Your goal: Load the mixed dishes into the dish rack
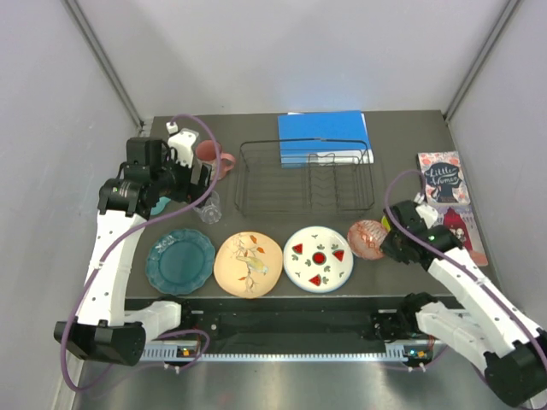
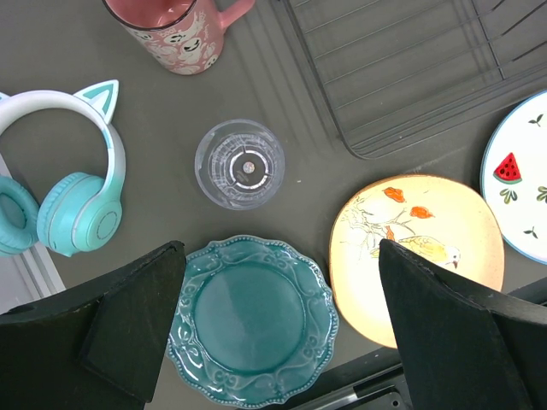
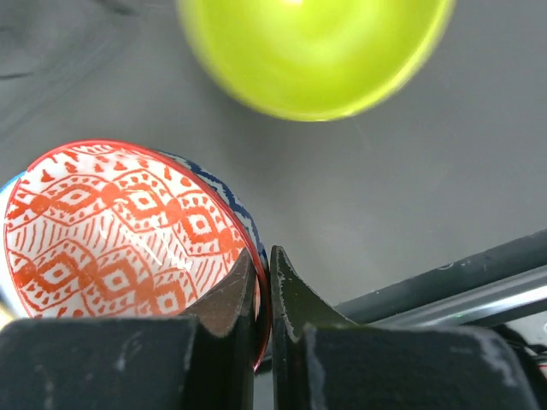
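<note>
The black wire dish rack stands at the back centre with nothing in it. In a row in front lie the teal scalloped plate, the peach bird plate and the watermelon plate. The pink mug and the clear cup stand left of the rack. My left gripper hangs open above the clear cup. My right gripper is shut on the rim of a red-patterned bowl, one finger inside and one outside. The yellow-green bowl lies just beyond it.
Teal cat-ear headphones lie at the left edge of the table. A blue book sits behind the rack. Two more books lie at the right. The table's near edge runs just below the plates.
</note>
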### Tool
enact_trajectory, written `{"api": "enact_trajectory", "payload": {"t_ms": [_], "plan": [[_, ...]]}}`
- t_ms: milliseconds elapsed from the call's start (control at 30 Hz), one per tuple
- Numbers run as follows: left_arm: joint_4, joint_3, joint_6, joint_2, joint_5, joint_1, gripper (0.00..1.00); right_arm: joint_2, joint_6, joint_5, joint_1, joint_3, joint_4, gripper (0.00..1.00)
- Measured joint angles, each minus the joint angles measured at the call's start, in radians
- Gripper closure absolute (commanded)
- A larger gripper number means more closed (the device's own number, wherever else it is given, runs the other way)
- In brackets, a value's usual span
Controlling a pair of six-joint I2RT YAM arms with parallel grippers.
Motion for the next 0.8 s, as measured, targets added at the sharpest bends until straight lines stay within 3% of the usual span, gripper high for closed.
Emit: {"api": "enact_trajectory", "payload": {"t_ms": [233,367,533,800], "plan": [[0.024,-0.04,-0.021,0.001,0.008,0.0,0.01,0.093,-0.062,0.23,0.323,0.353,-0.121,1.0],[0.025,-0.063,-0.029,0.023,0.007,0.0,0.01,0.318,-0.094,0.448,0.42,0.638,-0.168,1.0],[0.046,-0.076,-0.036,0.042,0.006,0.0,0.01,0.555,-0.178,0.704,0.387,0.827,-0.161,1.0],[0.083,-0.138,-0.043,0.012,0.028,0.0,0.01,0.719,-0.427,0.985,0.247,0.829,0.034,1.0]]}}
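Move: The right hand already holds the patterned bowl by its rim; the dish rack's middle lies some 21 cm ahead of it and 25 cm left, about 5 cm lower. The lime bowl is about 6 cm ahead and 2 cm right, the watermelon plate 2 cm back and 21 cm left. For the open left hand, the glass stands about 4 cm ahead, 1 cm right and 22 cm down, the teal plate 11 cm back and 7 cm left. Keep the right fingers shut on the bowl's rim and lift it fast, some 19 cm, bearing left at first, then forward about 17 cm while that leftward swing comes back, ending high by the rack's right end. Roll the hand about 55 degrees on the way, left side dropping, fingertips swinging out to the right. Lower the open left hand about 4 cm towards the glass. ##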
